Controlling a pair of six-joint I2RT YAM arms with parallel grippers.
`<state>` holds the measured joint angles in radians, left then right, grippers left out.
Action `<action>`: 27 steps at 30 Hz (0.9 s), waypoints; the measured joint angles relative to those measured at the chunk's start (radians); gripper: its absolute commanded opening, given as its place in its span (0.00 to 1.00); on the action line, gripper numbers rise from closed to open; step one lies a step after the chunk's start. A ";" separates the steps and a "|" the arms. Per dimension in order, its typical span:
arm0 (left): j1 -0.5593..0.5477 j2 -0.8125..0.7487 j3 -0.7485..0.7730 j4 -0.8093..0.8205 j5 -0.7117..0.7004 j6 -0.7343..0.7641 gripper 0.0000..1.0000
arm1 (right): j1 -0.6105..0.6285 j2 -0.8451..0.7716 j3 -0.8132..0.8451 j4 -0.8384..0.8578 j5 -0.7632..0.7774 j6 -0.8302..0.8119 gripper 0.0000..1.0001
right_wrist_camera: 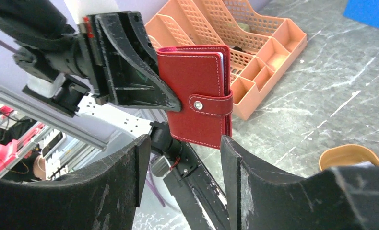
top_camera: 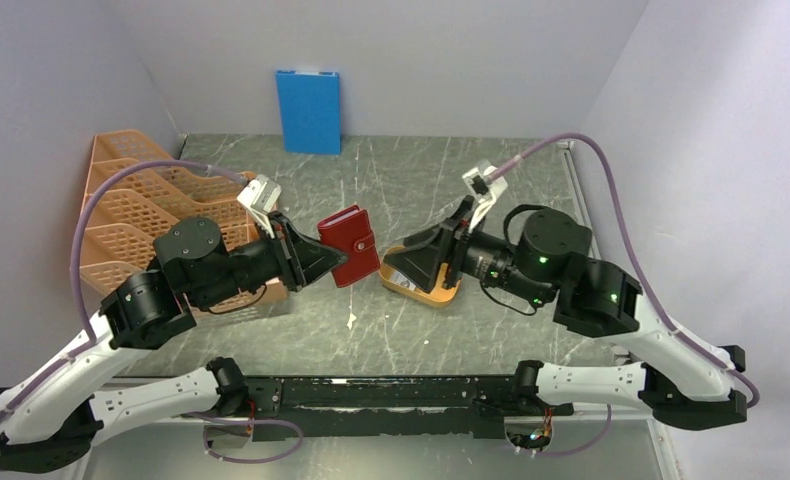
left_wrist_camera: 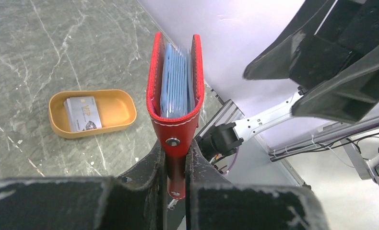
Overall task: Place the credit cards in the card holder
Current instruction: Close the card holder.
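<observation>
My left gripper (left_wrist_camera: 177,149) is shut on the spine side of the dark-red card holder (left_wrist_camera: 174,125) and holds it up off the table. Pale blue plastic sleeves (left_wrist_camera: 176,81) stand between its two covers. In the right wrist view the card holder (right_wrist_camera: 197,91) has its snap tab fastened. My right gripper (right_wrist_camera: 183,143) is open just short of its lower edge, with nothing between the fingers. From above, the card holder (top_camera: 349,245) hangs between the left gripper (top_camera: 323,258) and the right gripper (top_camera: 399,262). A credit card (left_wrist_camera: 82,113) lies in the tray.
A yellow-orange oval tray (left_wrist_camera: 120,108) sits on the table, partly under my right gripper (top_camera: 437,293). An orange mesh file rack (top_camera: 131,205) stands at the left. A blue board (top_camera: 309,110) leans upright against the back wall.
</observation>
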<state>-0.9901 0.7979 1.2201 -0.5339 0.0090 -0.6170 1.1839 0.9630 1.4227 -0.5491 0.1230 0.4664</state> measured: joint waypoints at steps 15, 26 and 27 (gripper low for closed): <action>-0.001 -0.148 -0.176 0.238 0.266 0.000 0.05 | 0.000 -0.121 -0.307 0.224 -0.302 0.004 0.80; -0.001 -0.150 -0.183 0.365 0.350 0.012 0.05 | 0.000 -0.096 -0.370 0.453 -0.462 0.076 0.81; -0.001 -0.150 -0.186 0.370 0.353 0.015 0.05 | 0.000 -0.092 -0.370 0.467 -0.471 0.080 0.80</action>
<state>-0.9913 0.6479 1.0344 -0.1642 0.3622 -0.6022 1.1839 0.8715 1.0523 -0.0818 -0.3477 0.5465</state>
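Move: The left hand already pinches the closed card holder by one edge; its middle stands about 3 cm to the right of that hand, 2 cm ahead and 1 cm above. From the open, empty right hand the card holder lies roughly 9 cm to the left, 3 cm ahead and 3 cm lower. The yellow tray is on the table far below, some 38 cm under the right hand, 16 cm ahead and 4 cm to its right. Back towards the base both hands draw, about 7 cm each. The left keeps its pinch, dips, then lifts the card holder about 4 cm, swinging clockwise with its fingertips tipping up. The right sinks first and rises partway, edges right, then comes left towards the card holder, turning some 25 degrees counter-clockwise and opening wider, so its fingers face the holder's strapped edge without visibly gripping it. ##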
